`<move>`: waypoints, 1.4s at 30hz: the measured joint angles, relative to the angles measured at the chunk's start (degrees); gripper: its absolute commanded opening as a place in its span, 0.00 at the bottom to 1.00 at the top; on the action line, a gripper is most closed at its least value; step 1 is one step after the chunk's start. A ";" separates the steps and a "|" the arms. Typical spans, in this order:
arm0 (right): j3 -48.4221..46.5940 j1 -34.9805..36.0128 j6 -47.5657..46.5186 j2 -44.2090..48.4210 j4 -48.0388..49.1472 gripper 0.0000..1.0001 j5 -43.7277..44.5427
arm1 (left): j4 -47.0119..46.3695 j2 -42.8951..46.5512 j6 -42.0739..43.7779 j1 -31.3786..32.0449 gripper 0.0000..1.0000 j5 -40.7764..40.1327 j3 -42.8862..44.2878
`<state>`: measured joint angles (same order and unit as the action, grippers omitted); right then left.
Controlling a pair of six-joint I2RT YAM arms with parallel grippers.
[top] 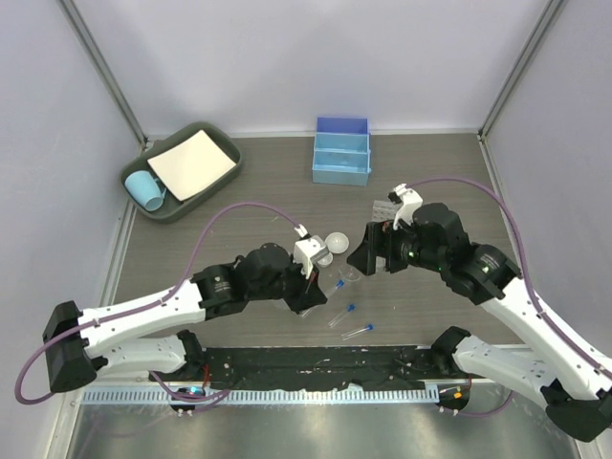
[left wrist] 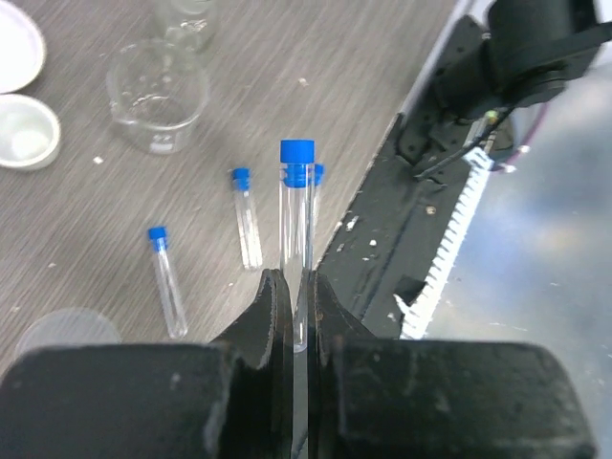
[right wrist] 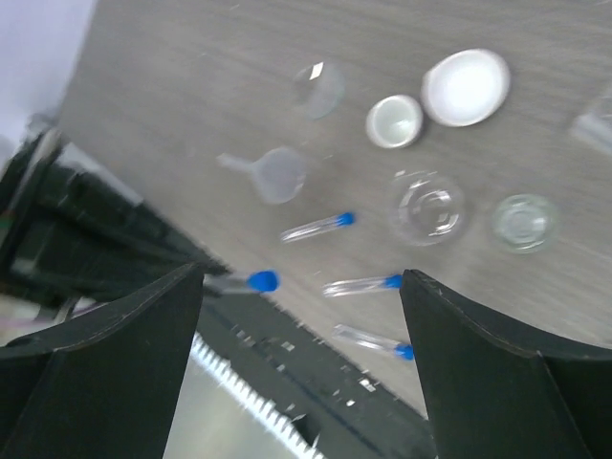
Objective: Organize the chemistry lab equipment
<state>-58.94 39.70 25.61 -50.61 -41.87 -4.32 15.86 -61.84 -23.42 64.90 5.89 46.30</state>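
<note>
My left gripper (left wrist: 296, 296) is shut on the lower end of a clear blue-capped tube (left wrist: 296, 215), held above the table near its front edge (top: 308, 287). Three more blue-capped tubes lie loose on the wood (right wrist: 316, 227) (right wrist: 361, 284) (right wrist: 375, 341). Beyond them stand a small beaker (left wrist: 158, 96) and a flask (right wrist: 524, 222), with two round whitish dishes (right wrist: 466, 87) (right wrist: 395, 120) and a clear funnel (right wrist: 273, 175). My right gripper (right wrist: 301, 325) hangs open high above the tubes, nothing between its fingers (top: 378, 251).
A grey tray (top: 206, 196) at the back left holds a white sheet and a light-blue cup (top: 145, 189). A light-blue divided box (top: 341, 151) stands at the back centre. The black base rail (top: 316, 363) runs along the near edge, in front of the held tube.
</note>
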 measured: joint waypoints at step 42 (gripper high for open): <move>10.73 0.11 8.96 8.50 6.54 0.17 -34.53 | -34.25 -0.46 -3.63 -10.29 0.00 40.06 -10.27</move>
<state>-48.21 39.81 34.57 -42.11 -35.33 -38.85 -18.39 -62.30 -27.05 54.61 45.95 36.03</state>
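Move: The blue cap of the test tube, which the left fingers already hold near its lower end, sits about 5 cm ahead and 5 cm to the right of the left hand, roughly level; from the right hand it is some 4 cm back, 7 cm left and 7 cm below. From the left hand, the glass beaker stands about 15 cm ahead, 8 cm right and 14 cm below, and the middle loose tube lies 4 cm ahead, 6 cm right, 16 cm below. The held tube is presented cap-first: the left hand keeps its grip, rises about 5 cm while drawing back 4, drifts right, and swings clockwise as its fingers tilt up to nearly level. The right hand travels back some 11 cm and a little left to the cap, turning counter-clockwise and levelling to face the left hand, then closes its wide-open fingers to pinch the cap. ##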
